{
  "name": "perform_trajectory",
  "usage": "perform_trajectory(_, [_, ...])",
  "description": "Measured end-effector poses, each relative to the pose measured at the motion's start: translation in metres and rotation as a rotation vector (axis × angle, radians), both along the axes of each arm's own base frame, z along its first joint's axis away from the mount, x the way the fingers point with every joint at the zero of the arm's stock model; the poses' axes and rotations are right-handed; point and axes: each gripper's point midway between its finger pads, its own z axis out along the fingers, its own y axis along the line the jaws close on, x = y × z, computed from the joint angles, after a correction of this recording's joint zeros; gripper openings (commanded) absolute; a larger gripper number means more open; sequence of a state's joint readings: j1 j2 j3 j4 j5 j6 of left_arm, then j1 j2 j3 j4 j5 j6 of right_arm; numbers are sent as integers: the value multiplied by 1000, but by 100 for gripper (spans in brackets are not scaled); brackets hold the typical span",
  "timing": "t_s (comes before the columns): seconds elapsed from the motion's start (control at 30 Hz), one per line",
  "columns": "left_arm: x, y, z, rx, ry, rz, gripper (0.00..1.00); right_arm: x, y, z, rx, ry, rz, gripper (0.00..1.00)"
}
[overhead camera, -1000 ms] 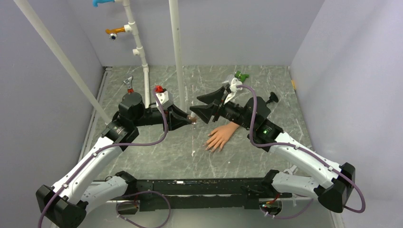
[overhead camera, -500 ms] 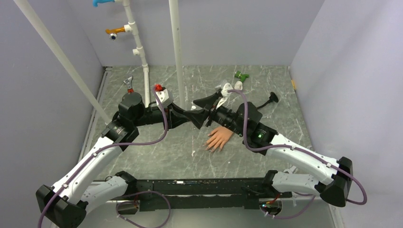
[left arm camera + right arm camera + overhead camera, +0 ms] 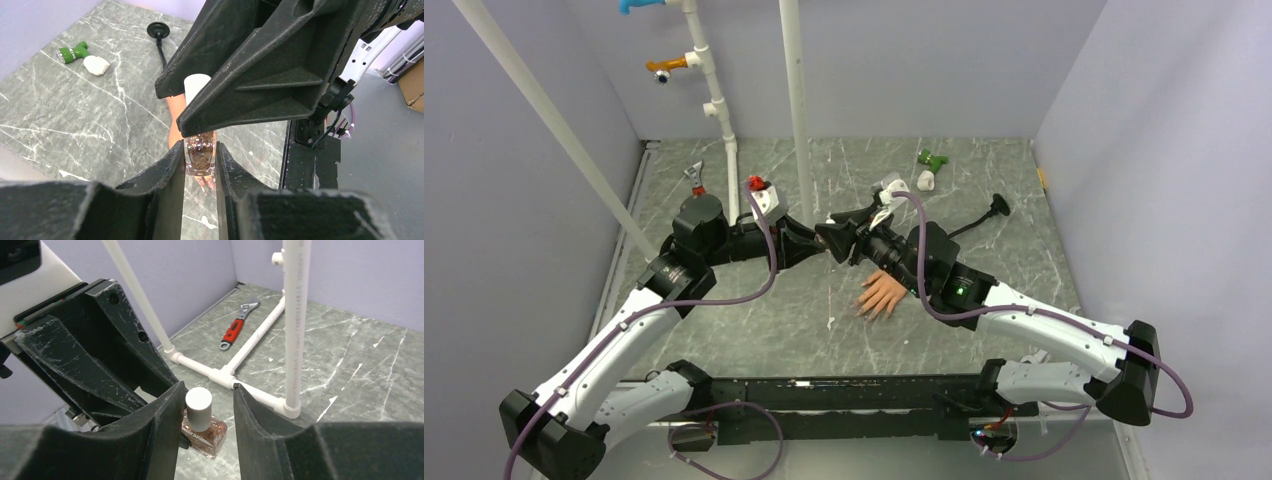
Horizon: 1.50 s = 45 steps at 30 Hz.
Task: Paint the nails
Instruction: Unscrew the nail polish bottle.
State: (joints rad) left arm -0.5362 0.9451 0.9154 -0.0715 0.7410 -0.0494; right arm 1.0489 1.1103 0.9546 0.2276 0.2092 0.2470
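My left gripper (image 3: 820,247) (image 3: 199,148) is shut on a small glass bottle of brown glitter polish (image 3: 200,155) (image 3: 208,436), held upright above the table. The bottle's white cap (image 3: 198,407) (image 3: 196,84) stands between the jaws of my right gripper (image 3: 835,238) (image 3: 208,388), which is open: one finger touches the cap and a gap shows on the other side. The peach mannequin hand (image 3: 885,292) (image 3: 175,120) lies flat beneath the right arm, fingers spread toward the near edge. Its nails (image 3: 865,311) are too small to make out.
A white pipe frame (image 3: 796,110) (image 3: 295,330) rises behind the grippers. A red-handled wrench (image 3: 695,180) (image 3: 238,330) lies at the back left. A green piece (image 3: 932,159) (image 3: 72,52), a white lump (image 3: 926,180) (image 3: 96,65) and a black corded knob (image 3: 996,206) (image 3: 158,30) lie at the back right.
My right arm has swung left to meet the left gripper, and its jaws have come around the bottle's cap and narrowed. The left gripper has held still with the bottle.
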Motion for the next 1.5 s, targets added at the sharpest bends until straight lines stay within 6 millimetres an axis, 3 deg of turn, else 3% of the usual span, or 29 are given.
perform_trajectory(0.27, [1, 0, 0, 1, 0, 8, 0, 2, 0, -1, 3, 7, -14, 24])
perform_trajectory(0.5, [1, 1, 0, 1, 0, 9, 0, -2, 4, 0, 3, 4, 14, 0])
perform_trajectory(0.97, [-6, 0, -3, 9, 15, -30, 0, -14, 4, -3, -51, -126, 105, 0])
perform_trajectory(1.5, [-36, -5, 1, -8, 9, -201, 0, -50, 1, 3, -3, -246, 388, 0])
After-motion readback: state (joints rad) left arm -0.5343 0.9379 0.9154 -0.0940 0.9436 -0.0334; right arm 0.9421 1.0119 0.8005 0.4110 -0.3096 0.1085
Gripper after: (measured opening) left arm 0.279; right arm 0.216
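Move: The nail polish cap stands between the right hand's open fingertips, about 1 cm back from the hand point, with the glass bottle some 4 cm lower at the same spot. From the left hand, which already holds the glass, the cap is about 4 cm straight up. Counted from the right hand, the practice hand lies some 14 cm right, 3 cm ahead and 31 cm below; the white post's foot is about 13 cm ahead, 4 cm left and 32 cm below. The right fingers close on the white cap and pinch it while the left hand keeps its grip on the glass below, holding still. Then both hands draw back together, the right about 5 cm with a counter-clockwise turn of some 20 degrees, its fingers tipping up, the left about 3.5 cm turning clockwise roughly 10 degrees. ##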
